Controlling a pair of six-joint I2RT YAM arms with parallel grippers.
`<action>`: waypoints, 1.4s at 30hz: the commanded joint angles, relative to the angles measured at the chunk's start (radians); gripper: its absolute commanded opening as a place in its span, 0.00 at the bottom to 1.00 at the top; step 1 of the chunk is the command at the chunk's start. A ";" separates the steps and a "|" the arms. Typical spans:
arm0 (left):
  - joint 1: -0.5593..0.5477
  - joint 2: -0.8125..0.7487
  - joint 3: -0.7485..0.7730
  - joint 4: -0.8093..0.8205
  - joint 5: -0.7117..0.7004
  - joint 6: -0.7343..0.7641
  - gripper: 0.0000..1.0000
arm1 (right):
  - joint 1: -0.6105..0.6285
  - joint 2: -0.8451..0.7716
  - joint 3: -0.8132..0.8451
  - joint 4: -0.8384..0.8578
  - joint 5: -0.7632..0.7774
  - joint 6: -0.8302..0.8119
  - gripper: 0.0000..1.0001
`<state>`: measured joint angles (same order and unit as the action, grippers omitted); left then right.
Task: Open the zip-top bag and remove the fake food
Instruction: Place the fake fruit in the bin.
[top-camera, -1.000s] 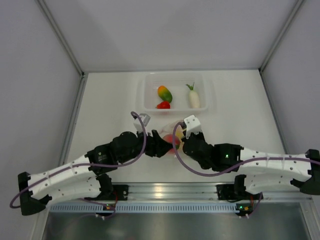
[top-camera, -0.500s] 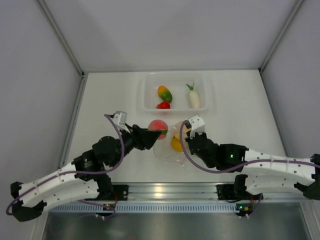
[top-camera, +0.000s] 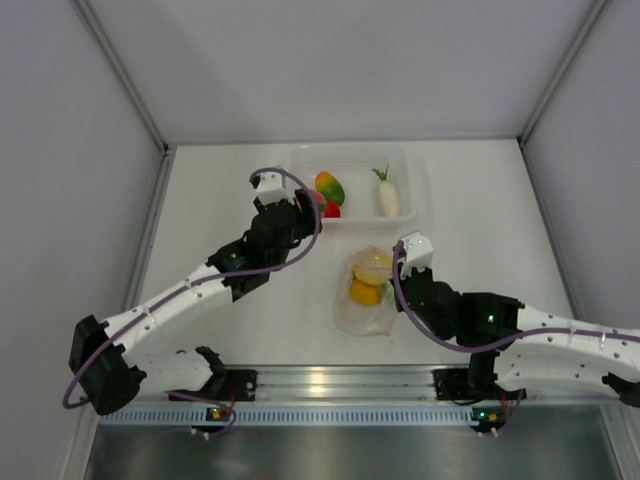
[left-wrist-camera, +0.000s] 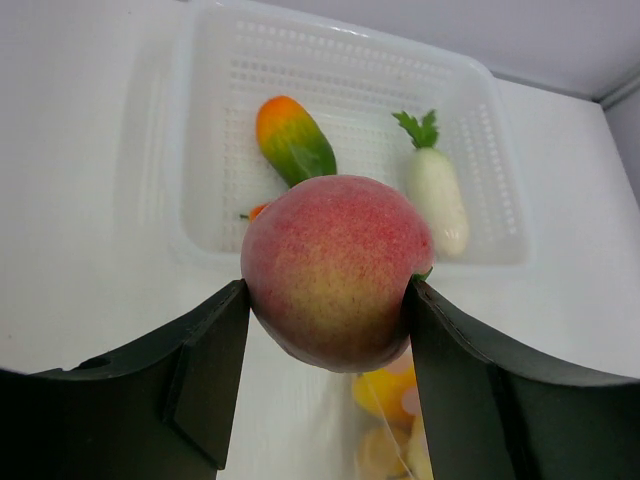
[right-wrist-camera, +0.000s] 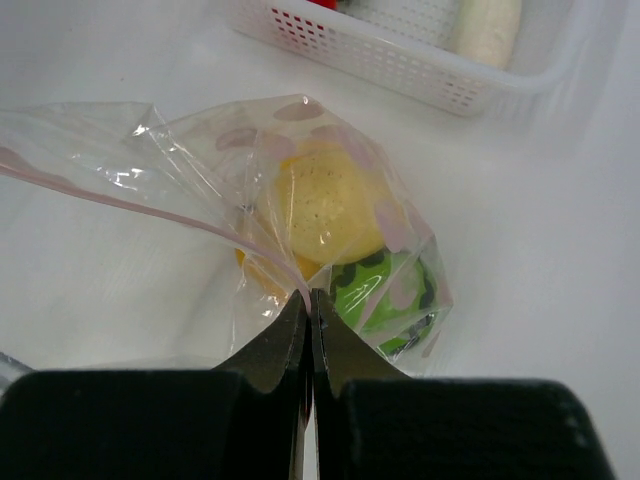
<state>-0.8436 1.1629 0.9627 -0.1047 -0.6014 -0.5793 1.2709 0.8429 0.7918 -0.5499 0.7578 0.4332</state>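
The clear zip-top bag (top-camera: 365, 295) lies on the table in front of the tub, with yellow (right-wrist-camera: 325, 205), orange and green (right-wrist-camera: 385, 290) fake food inside. My right gripper (right-wrist-camera: 310, 295) is shut on the bag's edge by its pink zip strip (right-wrist-camera: 120, 195); in the top view it (top-camera: 393, 268) sits at the bag's right side. My left gripper (left-wrist-camera: 328, 290) is shut on a pink-yellow peach (left-wrist-camera: 335, 265), held above the table just in front of the tub's near left wall. The top view shows this gripper (top-camera: 305, 205) at the tub's left front corner.
A rigid clear tub (top-camera: 420, 190) stands at the back centre. It holds an orange-green fruit (top-camera: 329, 187), a red piece (top-camera: 331, 210) and a white radish (top-camera: 388, 195). Grey walls close off the table on the left, back and right.
My left gripper drew the peach out of the bag and carried it away from me to the tub's front edge. The right gripper kept its hold and shifted slightly right with the bag.
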 joint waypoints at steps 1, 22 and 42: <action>0.131 0.104 0.089 0.092 0.141 0.055 0.00 | -0.012 -0.048 0.006 -0.038 0.012 0.009 0.00; 0.351 0.607 0.433 0.172 0.497 0.167 0.98 | -0.059 -0.002 0.043 -0.058 -0.040 -0.013 0.00; 0.210 -0.232 0.082 0.172 0.851 0.032 0.93 | -0.105 0.137 0.407 -0.194 -0.257 -0.018 0.00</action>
<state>-0.5976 0.9676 1.0672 0.0483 0.1104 -0.5331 1.1751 0.9665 1.0992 -0.6842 0.5827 0.4030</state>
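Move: The peach is already in the left fingers; its free spot in the bin, left of the mango, is about 17 cm ahead, 2 right and 10 below. The mango lies 18 ahead and 7 right, the red pepper 11 ahead and 6 right, both about 11 below. From the right hand, on the bag rim, that spot is some 31 cm ahead, 22 left and 6 below. Left hand carries peach 17 cm forward, down into bin, opens, withdraws back and up; right lifts bag rim. ##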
